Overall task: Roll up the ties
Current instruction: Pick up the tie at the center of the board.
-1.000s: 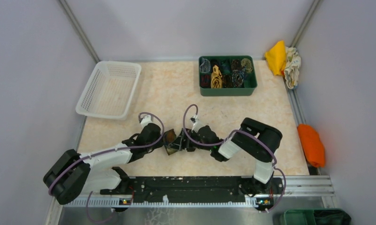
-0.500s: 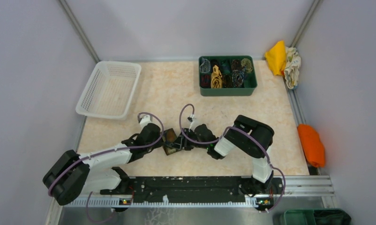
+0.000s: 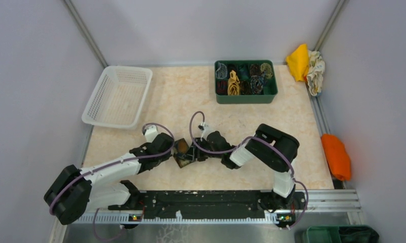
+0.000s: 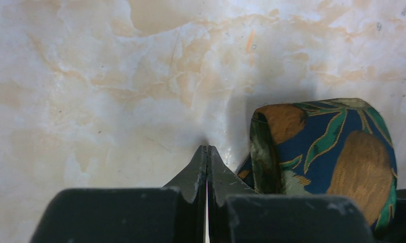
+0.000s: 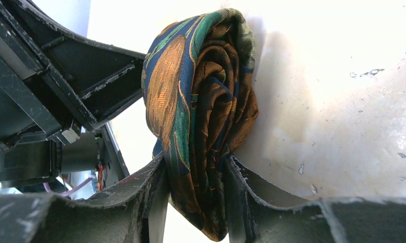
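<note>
A rolled dark tie (image 3: 182,149) with orange-gold and teal blotches sits on the table between my two grippers. My right gripper (image 3: 190,154) is shut on this roll. In the right wrist view its fingers (image 5: 251,185) pinch the lower part of the tie (image 5: 201,91), whose spiral end faces the camera. My left gripper (image 3: 174,151) is shut with nothing in it, just left of the roll. In the left wrist view its tips (image 4: 207,150) meet on the tabletop and the tie (image 4: 322,147) lies to their right. Several more rolled ties (image 3: 244,78) fill a green bin.
The green bin (image 3: 245,99) stands at the back of the table, right of centre. A white mesh basket (image 3: 117,96) is at the back left. Yellow and white cloth lumps (image 3: 305,63) and an orange one (image 3: 335,156) lie off the table's right edge.
My right gripper has closed onto the rolled tie. Both arms have shifted a little to the left with the roll between them.
</note>
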Controlling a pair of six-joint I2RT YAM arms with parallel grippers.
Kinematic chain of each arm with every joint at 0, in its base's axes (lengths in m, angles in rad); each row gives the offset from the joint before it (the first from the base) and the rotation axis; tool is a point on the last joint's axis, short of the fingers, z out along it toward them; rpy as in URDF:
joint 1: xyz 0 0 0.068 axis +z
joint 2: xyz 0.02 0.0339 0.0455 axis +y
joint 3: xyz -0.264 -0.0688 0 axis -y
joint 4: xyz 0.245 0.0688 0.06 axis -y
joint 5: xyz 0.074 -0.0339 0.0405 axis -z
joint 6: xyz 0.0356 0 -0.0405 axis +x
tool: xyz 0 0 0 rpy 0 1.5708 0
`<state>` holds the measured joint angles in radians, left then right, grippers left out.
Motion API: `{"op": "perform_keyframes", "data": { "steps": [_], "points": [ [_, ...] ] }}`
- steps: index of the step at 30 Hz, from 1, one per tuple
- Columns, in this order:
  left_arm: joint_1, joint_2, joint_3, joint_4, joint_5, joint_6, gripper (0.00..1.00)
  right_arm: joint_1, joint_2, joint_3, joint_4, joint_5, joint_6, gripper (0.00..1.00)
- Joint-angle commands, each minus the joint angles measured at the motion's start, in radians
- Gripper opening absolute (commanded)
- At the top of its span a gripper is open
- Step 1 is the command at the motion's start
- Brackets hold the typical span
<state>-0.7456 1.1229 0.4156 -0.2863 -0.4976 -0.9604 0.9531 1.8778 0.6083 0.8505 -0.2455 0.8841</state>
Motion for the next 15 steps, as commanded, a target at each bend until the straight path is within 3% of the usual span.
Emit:
{"op": "perform_keyframes", "data": {
  "steps": [1,8,15],
  "points": [
    [0.001,0.020,-0.011,0.118,-0.058,-0.011,0.00,-0.002,-0.025,0.016,-0.150,0.035,-0.090,0.40],
    [0.049,0.091,0.102,0.126,-0.157,0.024,0.00,-0.001,-0.030,0.064,-0.217,0.019,-0.154,0.41],
    [0.093,0.250,0.116,0.278,-0.034,0.070,0.00,0.006,-0.048,0.084,-0.268,0.023,-0.202,0.44]
  ]
}}
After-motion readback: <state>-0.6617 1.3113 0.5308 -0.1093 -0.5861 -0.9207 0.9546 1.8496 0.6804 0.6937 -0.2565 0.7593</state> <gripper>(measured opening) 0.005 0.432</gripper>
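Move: Just to the right of the left hand's shut fingertips sits the rolled tie, its middle about 6 cm off, level fore and aft and roughly 1 cm lower. The right hand already has it by the near side, the roll's middle some 3 cm to that hand's left and 1 cm ahead, about level. From the left hand the white basket lies about 24 cm ahead and 20 cm left, the green box about 29 cm ahead and 33 cm right. Drawing away from the tie's left side, the left hand goes forward about 6 cm and rises some 2 cm, fingers kept shut, its tips tilting slightly forward and turning a little counter-clockwise. The right hand practically stays in place, keeps the roll between its fingers and rolls about 5–10 degrees about the line of its fingers. ##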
